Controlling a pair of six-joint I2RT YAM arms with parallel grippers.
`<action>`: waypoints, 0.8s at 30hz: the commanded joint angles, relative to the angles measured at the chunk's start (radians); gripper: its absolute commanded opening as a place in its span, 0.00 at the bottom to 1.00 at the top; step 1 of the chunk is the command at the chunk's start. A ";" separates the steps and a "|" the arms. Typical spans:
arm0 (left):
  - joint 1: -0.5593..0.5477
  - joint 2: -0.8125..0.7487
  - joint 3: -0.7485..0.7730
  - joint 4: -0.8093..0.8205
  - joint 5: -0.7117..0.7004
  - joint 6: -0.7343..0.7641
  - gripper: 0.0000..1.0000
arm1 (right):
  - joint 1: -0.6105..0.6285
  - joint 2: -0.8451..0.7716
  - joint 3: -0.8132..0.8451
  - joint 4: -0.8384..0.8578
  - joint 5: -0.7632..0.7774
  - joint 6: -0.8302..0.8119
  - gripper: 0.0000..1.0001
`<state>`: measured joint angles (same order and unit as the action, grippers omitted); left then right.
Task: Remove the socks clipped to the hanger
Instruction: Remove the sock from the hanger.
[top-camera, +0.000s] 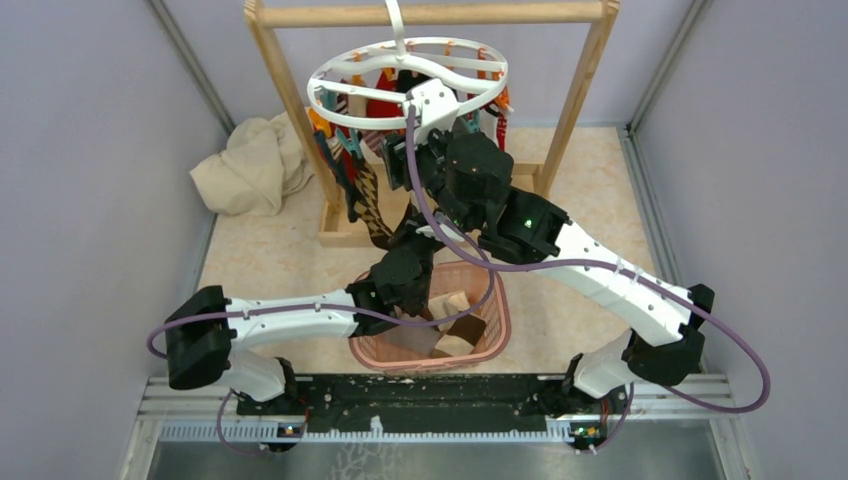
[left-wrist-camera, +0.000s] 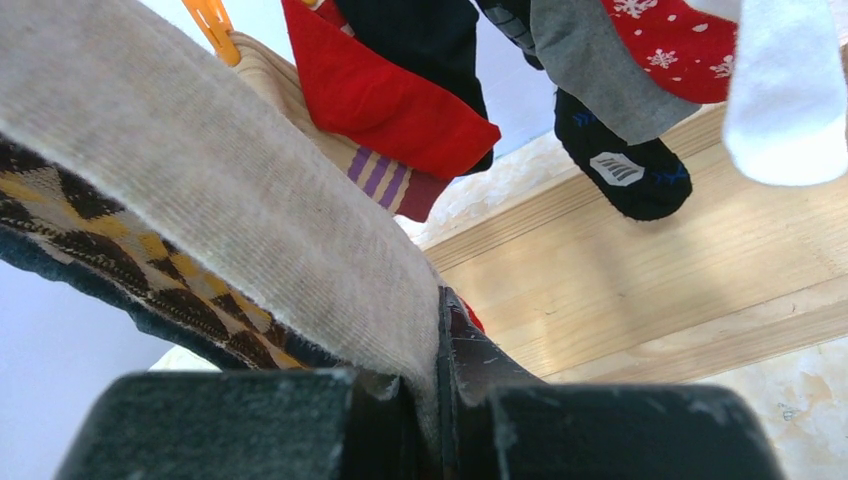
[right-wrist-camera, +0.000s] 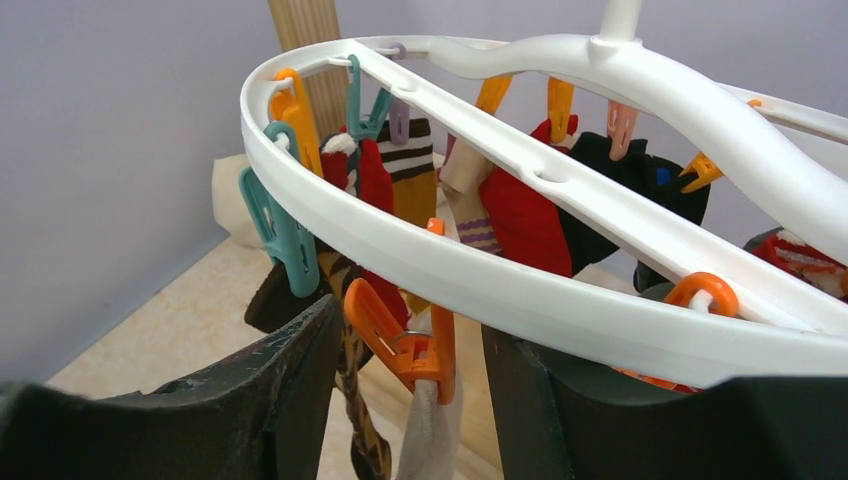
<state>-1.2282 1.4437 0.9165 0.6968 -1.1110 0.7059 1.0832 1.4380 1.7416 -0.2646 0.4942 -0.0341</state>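
Note:
The white ring hanger (top-camera: 405, 85) hangs from the wooden rail, with several socks clipped under it. In the right wrist view my right gripper (right-wrist-camera: 410, 322) stands open under the hanger's rim (right-wrist-camera: 560, 300). Its fingers are on either side of an orange clip (right-wrist-camera: 405, 345) without touching it. That clip holds the top of a beige sock (right-wrist-camera: 430, 440). My left gripper (left-wrist-camera: 440, 335) is shut on the lower part of a beige sock (left-wrist-camera: 230, 190), pulled taut. Beside it hang a brown-and-mustard checked sock (left-wrist-camera: 110, 250), a red sock (left-wrist-camera: 390, 90) and a black sock (left-wrist-camera: 620, 170).
The wooden rail frame (top-camera: 430, 14) stands at the back, its base (left-wrist-camera: 650, 270) just beyond the left gripper. A pink slotted basket (top-camera: 497, 330) with a few socks in it sits below the arms. A crumpled beige cloth (top-camera: 250, 165) lies at the back left.

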 joint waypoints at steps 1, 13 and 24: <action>-0.007 0.011 -0.002 0.000 -0.004 -0.015 0.03 | -0.017 -0.020 0.041 0.112 -0.029 -0.015 0.52; -0.007 0.011 -0.005 0.000 -0.004 -0.016 0.03 | -0.017 -0.006 0.059 0.117 -0.058 -0.027 0.39; -0.007 0.013 0.001 0.001 -0.001 -0.010 0.04 | -0.017 -0.003 0.059 0.126 -0.066 -0.036 0.07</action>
<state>-1.2282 1.4467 0.9165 0.6941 -1.1107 0.7036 1.0821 1.4384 1.7458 -0.2058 0.4389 -0.0597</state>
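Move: The orange clip pinning the top of the light sock is just between the right hand's open fingers, about 1 cm farther forward and 1 cm left, level with them. A teal clip sits some 8 cm left and 3 cm ahead of the right hand, with the argyle sock hanging about 10 cm below, 5 cm left and 2 cm ahead. From the left hand, the orange clip is about 17 cm up, 3 cm left and 1 cm forward. Ease the right gripper barely a centimetre to the left around the orange clip while shutting its fingers from about half open until they squeeze the clip's legs; as they close, lift about 1.5 cm, tipping the fingertips up slightly. Hold the left gripper still, keeping its pinch on the lower end of the light sock. ##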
